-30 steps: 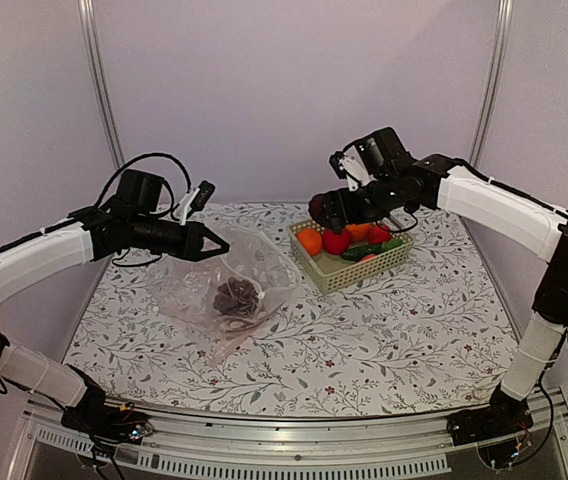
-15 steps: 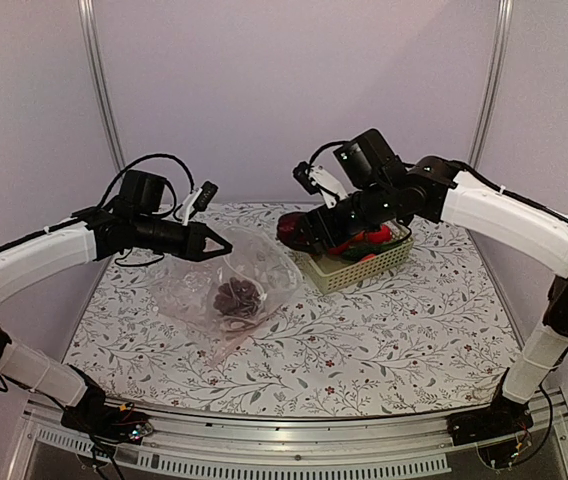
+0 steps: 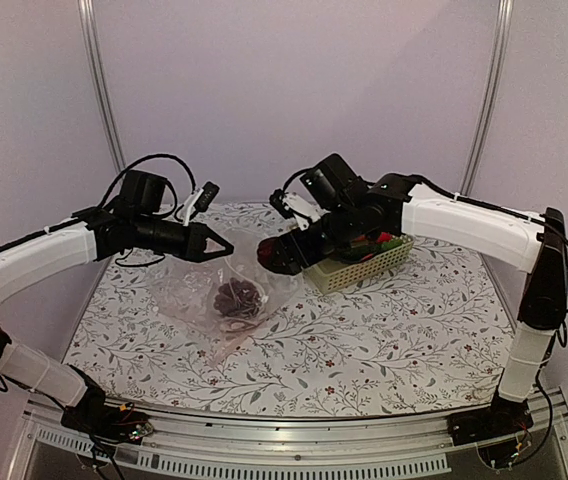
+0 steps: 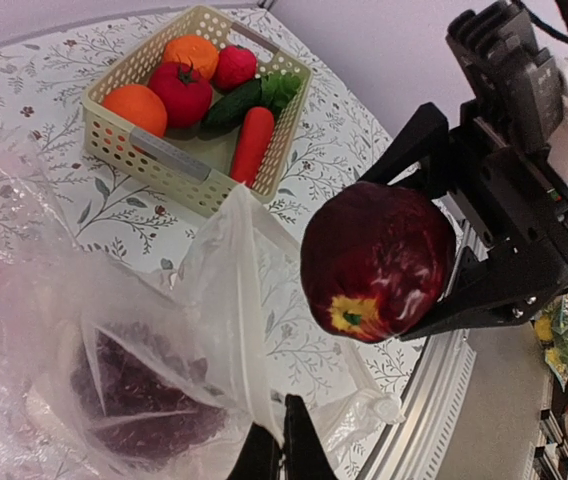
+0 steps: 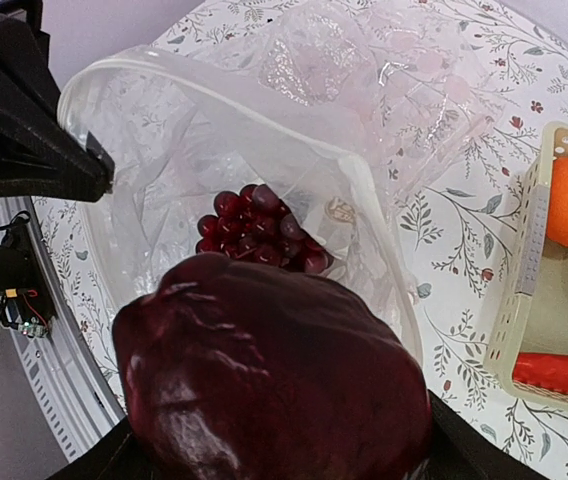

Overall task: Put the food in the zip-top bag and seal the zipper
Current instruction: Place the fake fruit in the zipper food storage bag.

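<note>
The clear zip-top bag (image 3: pixel 200 292) lies on the table with its mouth held up and open. My left gripper (image 4: pixel 279 442) is shut on the pale zipper strip (image 4: pixel 247 300) at the rim. The dark purple grapes (image 5: pixel 259 230) lie inside the bag, also visible from above as grapes (image 3: pixel 236 297). My right gripper (image 3: pixel 282 256) is shut on the round dark red fruit (image 4: pixel 376 255) and holds it in the air just right of the bag's mouth. In the right wrist view the red fruit (image 5: pixel 274 370) hangs above the opening, with the grapes below it.
A cream plastic basket (image 3: pixel 362 268) stands at the back right of the flowered table. It holds orange fruits (image 4: pixel 132 104), a tomato (image 4: pixel 181 92), a green cucumber (image 4: pixel 232 104) and a carrot (image 4: pixel 252 145). The table's metal front rail (image 3: pixel 294 440) runs along the near edge.
My right arm has swung left from over the basket to beside the bag's mouth, carrying the red fruit. The left arm and the bag have stayed put.
</note>
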You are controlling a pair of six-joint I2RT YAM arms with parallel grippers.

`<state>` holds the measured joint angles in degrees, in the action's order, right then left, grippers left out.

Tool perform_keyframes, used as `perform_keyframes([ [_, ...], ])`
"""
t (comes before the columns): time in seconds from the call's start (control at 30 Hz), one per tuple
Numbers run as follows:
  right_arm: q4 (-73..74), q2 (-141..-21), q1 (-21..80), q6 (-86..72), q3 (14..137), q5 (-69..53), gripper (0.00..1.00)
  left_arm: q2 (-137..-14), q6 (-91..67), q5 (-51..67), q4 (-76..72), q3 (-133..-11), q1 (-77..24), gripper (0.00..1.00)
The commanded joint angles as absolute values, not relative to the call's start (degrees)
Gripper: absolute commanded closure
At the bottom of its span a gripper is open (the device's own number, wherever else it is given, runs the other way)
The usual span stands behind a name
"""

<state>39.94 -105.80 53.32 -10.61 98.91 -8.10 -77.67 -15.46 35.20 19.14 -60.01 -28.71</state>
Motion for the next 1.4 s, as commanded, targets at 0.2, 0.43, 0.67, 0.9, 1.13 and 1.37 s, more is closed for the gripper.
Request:
perform_keyframes([
  [0.2,38.1,-113.1,55.6,-13.2,103.7,-9.4,0.39,-77.9,-14.4,36.6,18.3,-59.7,-29.4,1.0],
  [0.43,35.8,-119.4,56.2,-17.2,106.4,-9.7,0.39,-77.5,-13.9,37.3,18.3,-59.7,-30.2,1.0],
  [0.67,35.6,-122.9,56.2,-19.3,107.9,-3.6,0.38,-77.1,-13.3,38.2,18.3,-59.8,-30.9,1.0],
  [0.9,38.0,-125.2,55.9,-21.0,108.1,5.5,0.36,-76.4,-13.0,38.5,18.2,-59.7,-31.0,1.0],
  [1.13,39.3,-125.4,54.1,-23.5,107.1,7.2,0.33,-76.0,-12.9,38.5,18.3,-59.7,-31.0,1.0],
  [1.37,37.8,-124.2,54.0,-21.6,106.4,2.9,0.2,-76.4,-12.9,38.7,18.2,-59.7,-31.0,1.0],
])
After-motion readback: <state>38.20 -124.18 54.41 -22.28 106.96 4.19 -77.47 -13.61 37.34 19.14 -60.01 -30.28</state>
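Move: The right hand still holds a dark red apple. The middle of the open bag mouth lies about 5 cm to its left, 3 cm ahead and 8 cm below. The grapes already in the bag are some 10 cm left, 4 cm ahead and 19 cm down; the basket is about 18 cm right, 14 cm ahead and 18 cm lower. From the left hand, pinching the rim, the mouth's middle is roughly 6 cm right, 1 cm ahead and 7 cm down. Down and to its left at first, the right hand carries the apple into the bag mouth, then swings forward and partly back to the right as it goes on sinking, about 10 cm lower in all. Late on, its wrist turns some 15 degrees clockwise; the fingers keep their hold. The left hand still pinches the rim, easing back and right by over 1 cm. ##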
